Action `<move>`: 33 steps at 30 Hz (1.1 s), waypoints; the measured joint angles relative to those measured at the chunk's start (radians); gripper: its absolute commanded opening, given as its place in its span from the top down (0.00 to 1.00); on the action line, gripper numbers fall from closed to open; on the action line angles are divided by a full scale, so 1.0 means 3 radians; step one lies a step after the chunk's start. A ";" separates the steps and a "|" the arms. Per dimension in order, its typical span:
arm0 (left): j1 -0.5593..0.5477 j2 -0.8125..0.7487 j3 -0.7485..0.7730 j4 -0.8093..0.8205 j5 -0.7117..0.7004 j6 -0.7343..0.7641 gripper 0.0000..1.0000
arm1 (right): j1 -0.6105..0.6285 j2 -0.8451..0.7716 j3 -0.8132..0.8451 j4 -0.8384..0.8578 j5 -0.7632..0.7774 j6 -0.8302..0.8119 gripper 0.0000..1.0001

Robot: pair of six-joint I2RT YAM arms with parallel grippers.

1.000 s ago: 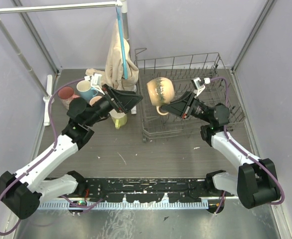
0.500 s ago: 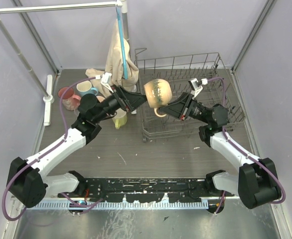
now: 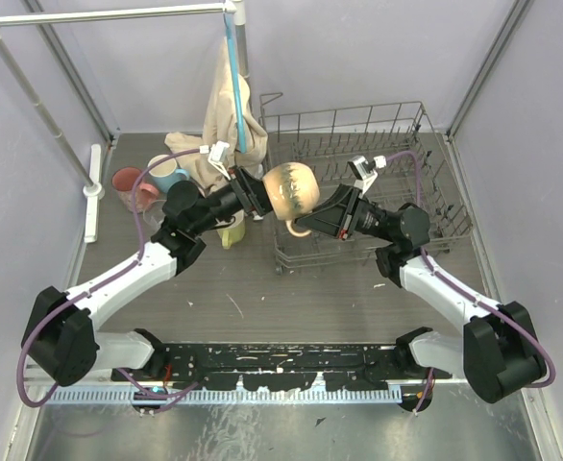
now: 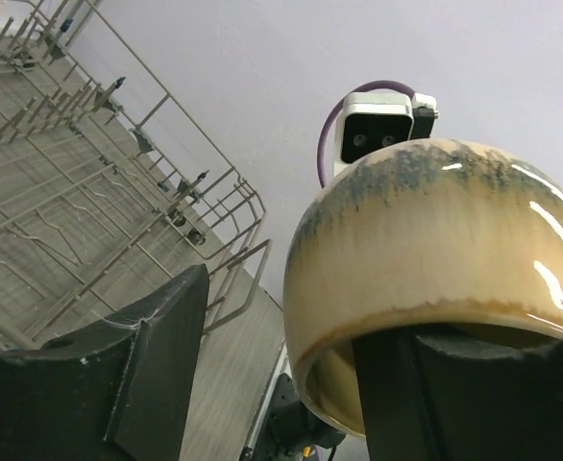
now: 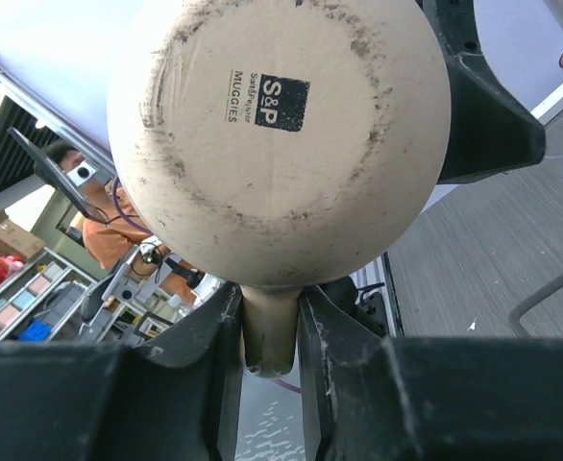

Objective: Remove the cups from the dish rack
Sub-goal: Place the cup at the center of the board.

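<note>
A tan glazed cup [image 3: 291, 189] hangs in the air over the left front of the grey wire dish rack [image 3: 344, 123], its base towards the right arm. My right gripper [image 3: 310, 219] is shut on the cup's handle [image 5: 270, 331], which is pinched between both fingers under the stamped base [image 5: 281, 125]. My left gripper [image 3: 260, 192] is at the cup's mouth and open. In the left wrist view one finger [image 4: 406, 394] reaches into the cup [image 4: 435, 250], while the other finger [image 4: 157, 365] stands apart from its wall. The rack [image 4: 89, 192] lies behind.
A salmon pink mug [image 3: 128, 182] and a light blue mug [image 3: 163, 171] stand on the table left of the rack, and a yellow-green mug [image 3: 229, 232] under my left arm. A beige cloth [image 3: 229, 125] hangs from the white rail, close behind my left gripper.
The right arm has carried the tan cup leftwards. My left gripper has moved right, met the cup's mouth, and its jaws have narrowed.
</note>
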 measured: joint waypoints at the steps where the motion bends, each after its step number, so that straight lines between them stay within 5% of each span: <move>1: -0.0005 0.0014 -0.0001 0.0008 0.0006 -0.0005 0.44 | 0.0013 0.0000 0.0000 0.0000 0.0001 -0.0003 0.99; 12: -0.0014 0.0029 0.0000 -0.0038 0.0011 0.0036 0.99 | 0.0067 0.0066 -0.0017 0.0001 0.0060 -0.0038 0.99; 27: -0.0042 -0.0200 0.0000 -0.0481 -0.0148 0.0153 1.00 | 0.0132 0.0066 -0.0069 0.0010 0.0088 -0.0080 0.92; 33: -0.0056 -0.0336 0.0000 -0.0665 -0.0200 0.0212 1.00 | 0.0173 0.0055 -0.0069 0.0022 0.0092 -0.0097 0.61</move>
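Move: The left hand, open, already straddles the cup's rim with one finger inside the mouth; the cup's middle lies about 4 cm to its right, level fore and aft and some 3 cm higher. The yellow cup is roughly 13 cm to the left hand's left, neither ahead nor back, and the rack's middle about 17 cm right and 12 cm ahead, both nearly 30 cm below. From the right hand, gripping the handle, the cup's middle is about 5 cm ahead, 3 cm left and 3 cm up. The cup's wall is pinched between the left fingers, one inside the mouth and one outside, as they close from wide to nearly shut; the left hand sinks about 1 cm, then eases back and left by about as much, tilting slightly. The right hand keeps its pinch on the handle and follows about 1 cm left and down, drifting slightly back late on. ##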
